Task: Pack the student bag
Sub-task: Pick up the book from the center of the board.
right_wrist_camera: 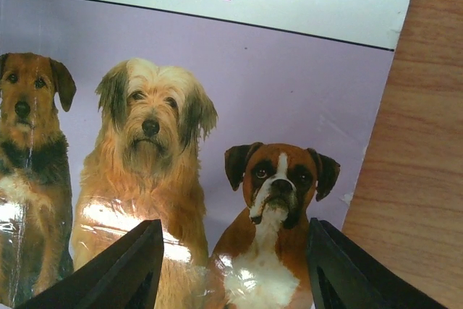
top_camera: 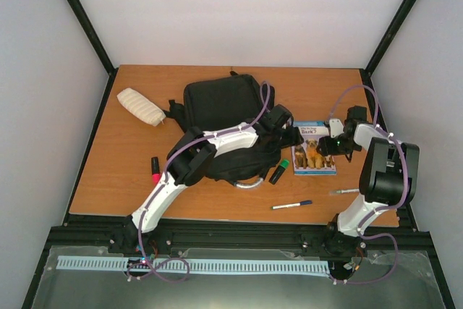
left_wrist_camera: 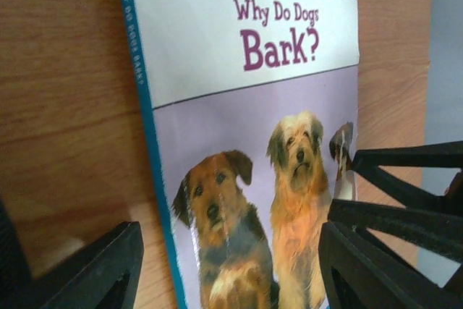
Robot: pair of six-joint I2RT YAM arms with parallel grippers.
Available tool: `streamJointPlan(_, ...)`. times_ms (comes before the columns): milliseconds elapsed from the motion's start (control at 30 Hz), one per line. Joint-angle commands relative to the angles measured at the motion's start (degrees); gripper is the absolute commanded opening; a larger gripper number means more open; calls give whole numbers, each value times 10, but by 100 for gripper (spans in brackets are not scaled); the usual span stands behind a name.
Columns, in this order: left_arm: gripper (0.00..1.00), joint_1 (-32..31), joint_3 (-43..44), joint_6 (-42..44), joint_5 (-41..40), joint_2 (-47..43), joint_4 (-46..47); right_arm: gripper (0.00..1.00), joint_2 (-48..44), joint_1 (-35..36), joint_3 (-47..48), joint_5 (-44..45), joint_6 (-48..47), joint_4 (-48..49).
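The student bag (top_camera: 217, 103), a large black backpack, lies mid-table under my left arm, its silvery handle (top_camera: 249, 183) toward the front. To its right a book (top_camera: 315, 155), "Why Do Dogs Bark?", lies flat. My left gripper (top_camera: 292, 136) hovers at the book's left edge. In the left wrist view the gripper (left_wrist_camera: 231, 269) is open, with the book (left_wrist_camera: 246, 142) and its teal spine between the fingers. My right gripper (top_camera: 338, 143) is at the book's right side. In the right wrist view it (right_wrist_camera: 235, 269) is open over the cover (right_wrist_camera: 217, 106), holding nothing.
A cream pouch (top_camera: 141, 106) lies left of the bag. A pink marker (top_camera: 155, 169) sits front left and a green highlighter (top_camera: 279, 172) by the book's near corner. A blue pen (top_camera: 291, 205) and a thin silver pen (top_camera: 345, 191) lie near the front edge.
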Motion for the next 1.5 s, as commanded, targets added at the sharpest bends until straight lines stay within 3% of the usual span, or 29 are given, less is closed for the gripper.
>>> streamJointPlan(0,68,5,28,-27,20,60,-27,55,32,1,-7,15,5,-8)
streamJointPlan(267,68,0,62,-31,134,100,51,54,63,1,-6,-6,-4,-19)
streamJointPlan(500,53,-21,63,5,127,65,80,54,60,1,-7,-7,-5,-19)
streamJointPlan(667,39,-23,61,5,119,58,82,55,56,1,-11,-3,-4,-17)
streamJointPlan(933,4,-23,31,14,116,30,94,56,29,-5,-14,-12,-5,-17)
streamJointPlan(1100,1,-22,-16,80,99,-54,63,63,-76,-52,-11,-57,10,-30)
streamJointPlan(1300,1,-18,-74,180,92,-192,-24,85,-268,-78,-17,-121,-33,-82)
streamJointPlan(1467,1,-6,-141,243,142,-281,-57,99,-451,-78,-41,-209,-57,-93)
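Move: At the left hand's fingertips lies the left edge of the book, its middle about 7 cm to the right, 3 cm back and 2 cm lower. From that hand the green-capped marker is some 12 cm back and 6 cm left, and the backpack's middle about 24 cm left and 6 cm forward. The right hand is low over the book's right part, the book's middle about 4 cm to its left, 3 cm forward and just below. Sliding about 5 cm to the right and a little back over the book's spine edge, the left hand shuts its fingers on it, then lifts it some 14 cm while drawing back and left and turning clockwise. The right hand stays low, resting on the book's right part, until the left has closed, then comes free, rising about 17 cm, opening wide and tilting its fingers up some 30 degrees. ##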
